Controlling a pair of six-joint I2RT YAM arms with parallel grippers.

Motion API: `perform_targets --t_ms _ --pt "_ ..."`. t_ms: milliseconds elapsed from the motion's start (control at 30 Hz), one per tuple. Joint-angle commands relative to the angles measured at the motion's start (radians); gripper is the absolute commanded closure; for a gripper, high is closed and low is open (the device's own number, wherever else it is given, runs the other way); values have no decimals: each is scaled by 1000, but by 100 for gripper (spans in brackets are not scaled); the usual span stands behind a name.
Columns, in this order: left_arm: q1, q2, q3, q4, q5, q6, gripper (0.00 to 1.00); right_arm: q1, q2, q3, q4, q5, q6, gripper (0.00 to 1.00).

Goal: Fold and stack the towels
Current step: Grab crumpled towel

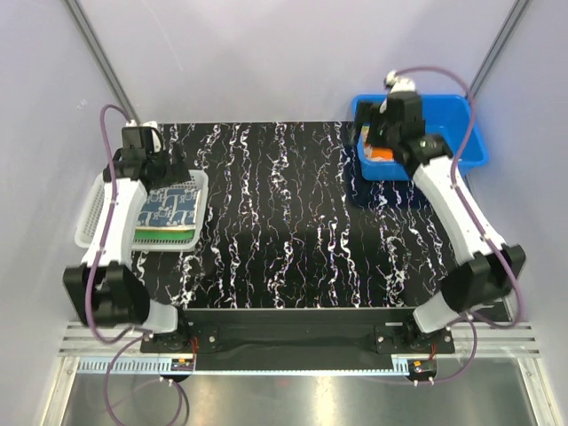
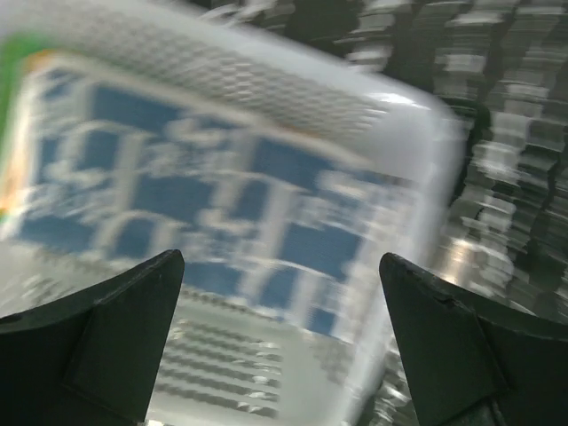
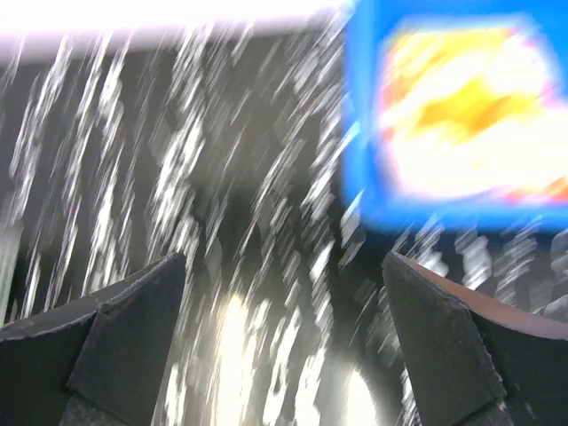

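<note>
A folded navy-and-white patterned towel (image 1: 173,206) (image 2: 204,195) lies on top of a stack in the white basket (image 1: 89,222) (image 2: 293,80) at the table's left. A green towel's edge (image 2: 11,80) peeks out from under it. My left gripper (image 1: 173,169) (image 2: 280,293) is moving fast, open, well above that stack, with nothing between its fingers. At the far right, a white and orange towel (image 1: 383,153) (image 3: 461,106) lies in the blue bin (image 1: 466,142) (image 3: 364,133). My right gripper (image 1: 380,133) (image 3: 284,293) is open and empty over the bin's near-left corner. Both wrist views are blurred by motion.
The black table with white marbling (image 1: 284,231) spans the space between basket and bin. Metal frame posts (image 1: 98,53) rise at the back corners. The basket hangs partly over the table's left edge.
</note>
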Motion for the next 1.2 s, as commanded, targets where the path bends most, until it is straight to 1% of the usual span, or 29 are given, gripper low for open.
perform_targets --t_ms 0,33,67,100,133,167,200,233,267,300,333,367,400,467,567,700,733,767,833,867,933,1000,1067,1167 --pt "-105 -112 -35 122 360 -37 1 -118 175 225 -73 200 -15 0" --pt "-147 -144 -31 116 371 -45 1 -136 209 265 -82 209 -27 0" --pt "-178 -162 -25 105 388 -48 1 -155 243 340 -99 217 -33 0" --pt "-240 -182 -10 80 365 -62 1 -186 310 383 -114 224 -38 0" --pt "-267 -231 0 68 355 -69 1 -203 344 426 -131 218 -53 0" --pt "-290 -257 7 56 333 -100 1 -220 379 510 -157 220 -56 0" --pt "-320 -288 7 44 287 -121 1 -257 456 560 -179 233 -55 0" --pt "-328 -347 3 39 276 -141 1 -272 497 612 -208 246 -41 0" --pt "-328 -378 -9 34 263 -192 1 -292 537 713 -255 231 -38 1" --pt "-330 -409 -23 34 243 -216 1 -326 611 761 -277 199 -27 0" --pt "-331 -464 -57 40 238 -233 1 -358 645 808 -298 148 -19 0" --pt "-331 -487 -66 42 232 -246 1 -376 703 892 -333 123 -9 0" --pt "-331 -504 -71 37 224 -243 1 -390 725 920 -341 99 1 0" --pt "-333 -514 -57 -18 195 -206 1 -423 772 944 -311 24 10 0" --pt "-336 -475 -36 -64 154 -186 1 -432 824 901 -215 -26 -39 0" --pt "-342 -452 -45 -27 195 -198 1 -447 935 941 -157 -58 -93 5" --pt "-342 -452 -48 -32 198 -206 1 -455 964 957 -153 -91 -88 7" --pt "-342 -454 -49 -56 197 -212 1 -462 1023 1011 -151 -98 -79 8" --pt "-344 -472 -71 -69 200 -201 1 -487 1082 1068 -156 -153 -50 11" --pt "-342 -478 -78 -78 184 -195 1 -496 1128 1098 -154 -173 -38 11" --pt "-344 -487 -88 -87 137 -189 1 -522 1159 1108 -159 -202 1 13" --pt "-342 -475 -79 -98 126 -187 1 -538 1179 1082 -165 -228 17 17" --pt "-342 -457 -65 -93 146 -198 1 -550 1180 1051 -156 -270 16 26" --pt "-342 -432 -49 -89 164 -198 1 -550 1199 1051 -157 -317 -28 28"
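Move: The crumpled fox towel lies in the blue bin, its middle about 19 cm ahead of my right hand, 18 cm to its right and some 28 cm below. The bin's own middle is about 21 cm ahead and 23 cm to the right, its left wall between me and most of the towel. From my left hand, over the white basket, that towel is some 66 cm to the right, 21 cm ahead and 18 cm lower. I swing my right hand forward and right over the bin's left wall, turning clockwise, then sink it about 28 cm from its small early rise, tipping the fingers down some 20 degrees and narrowing them to about three quarters at the towel's right part. My open left hand leaves the basket: right about 15 cm, then back and up, finally settling a little lower. ##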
